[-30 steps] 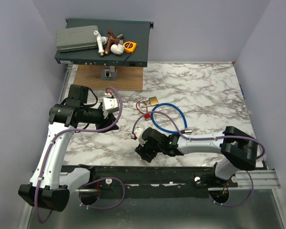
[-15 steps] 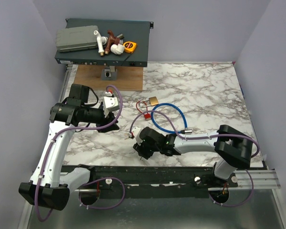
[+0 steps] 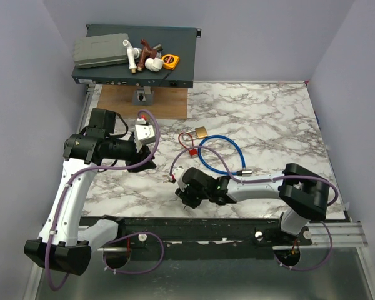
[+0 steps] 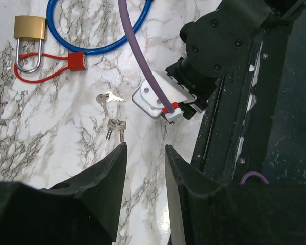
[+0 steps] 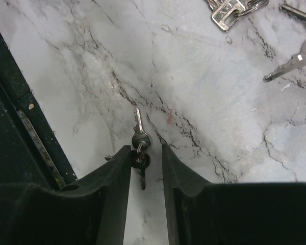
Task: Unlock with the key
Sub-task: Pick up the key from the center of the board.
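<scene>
A pair of small silver keys [image 5: 140,138] on a ring lies on the marble near the table's front edge. My right gripper [image 5: 145,149] [image 3: 186,201] is open around them; its left finger touches the ring and the right finger stands clear. A brass padlock [image 4: 29,28] [image 3: 200,132] lies further back, with a red tag [image 4: 76,61] on a thin red cord through its shackle. My left gripper [image 4: 145,147] [image 3: 149,164] hovers open and empty, just short of another key pair [image 4: 115,127].
A blue cable lock [image 3: 219,153] curls beside the padlock. More loose keys lie near it: two pairs. The black front rail [image 3: 206,228] runs close to my right gripper. A shelf of parts [image 3: 134,59] stands at the back.
My right gripper has shifted a little left and away from the front edge, and its jaws have narrowed around the key pair. The left arm has barely moved.
</scene>
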`<action>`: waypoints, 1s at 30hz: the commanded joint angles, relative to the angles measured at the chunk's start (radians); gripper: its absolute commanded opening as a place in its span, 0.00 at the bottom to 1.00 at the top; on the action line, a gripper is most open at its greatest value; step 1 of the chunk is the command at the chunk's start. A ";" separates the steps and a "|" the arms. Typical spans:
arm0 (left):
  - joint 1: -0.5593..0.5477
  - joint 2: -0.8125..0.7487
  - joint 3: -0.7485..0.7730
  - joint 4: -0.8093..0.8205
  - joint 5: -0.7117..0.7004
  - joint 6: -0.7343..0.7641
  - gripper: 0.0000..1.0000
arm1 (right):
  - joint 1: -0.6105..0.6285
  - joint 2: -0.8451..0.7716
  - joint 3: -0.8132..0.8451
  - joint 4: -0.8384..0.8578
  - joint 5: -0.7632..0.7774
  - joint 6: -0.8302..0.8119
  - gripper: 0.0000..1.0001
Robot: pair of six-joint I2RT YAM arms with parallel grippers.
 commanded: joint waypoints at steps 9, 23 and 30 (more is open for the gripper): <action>0.007 0.005 0.033 -0.011 -0.010 0.006 0.34 | 0.038 0.036 -0.015 -0.053 0.029 0.027 0.18; 0.007 0.005 0.030 -0.023 -0.001 0.006 0.34 | 0.039 -0.096 -0.086 0.083 0.081 0.059 0.01; 0.007 0.042 0.015 -0.051 0.050 0.059 0.35 | 0.039 -0.237 -0.098 0.108 0.111 0.053 0.01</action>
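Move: The small bunch of keys to be picked lies almost between the right hand's half-open fingertips, about 1 cm back of the hand point, level sideways and 1 cm below. From this hand, a second key pair lies some 8 cm ahead and 6 cm left, a third about 11 cm ahead and 2 cm left, and the red tag roughly 17 cm ahead and 3 cm right, all about 2 cm lower. The bunch lies some 11 cm right of the left hand, 3 cm back and 25 cm below. The right hand eases back about 1 cm, sinking slightly, while its half-open fingers close fully and pinch the bunch of keys by one key's head, down at the marble. Then, fingers shut, it slides about 1.5 cm to the right and rises, faster towards the end, to some 2.5 cm above its starting height, tilting about 5 degrees. ##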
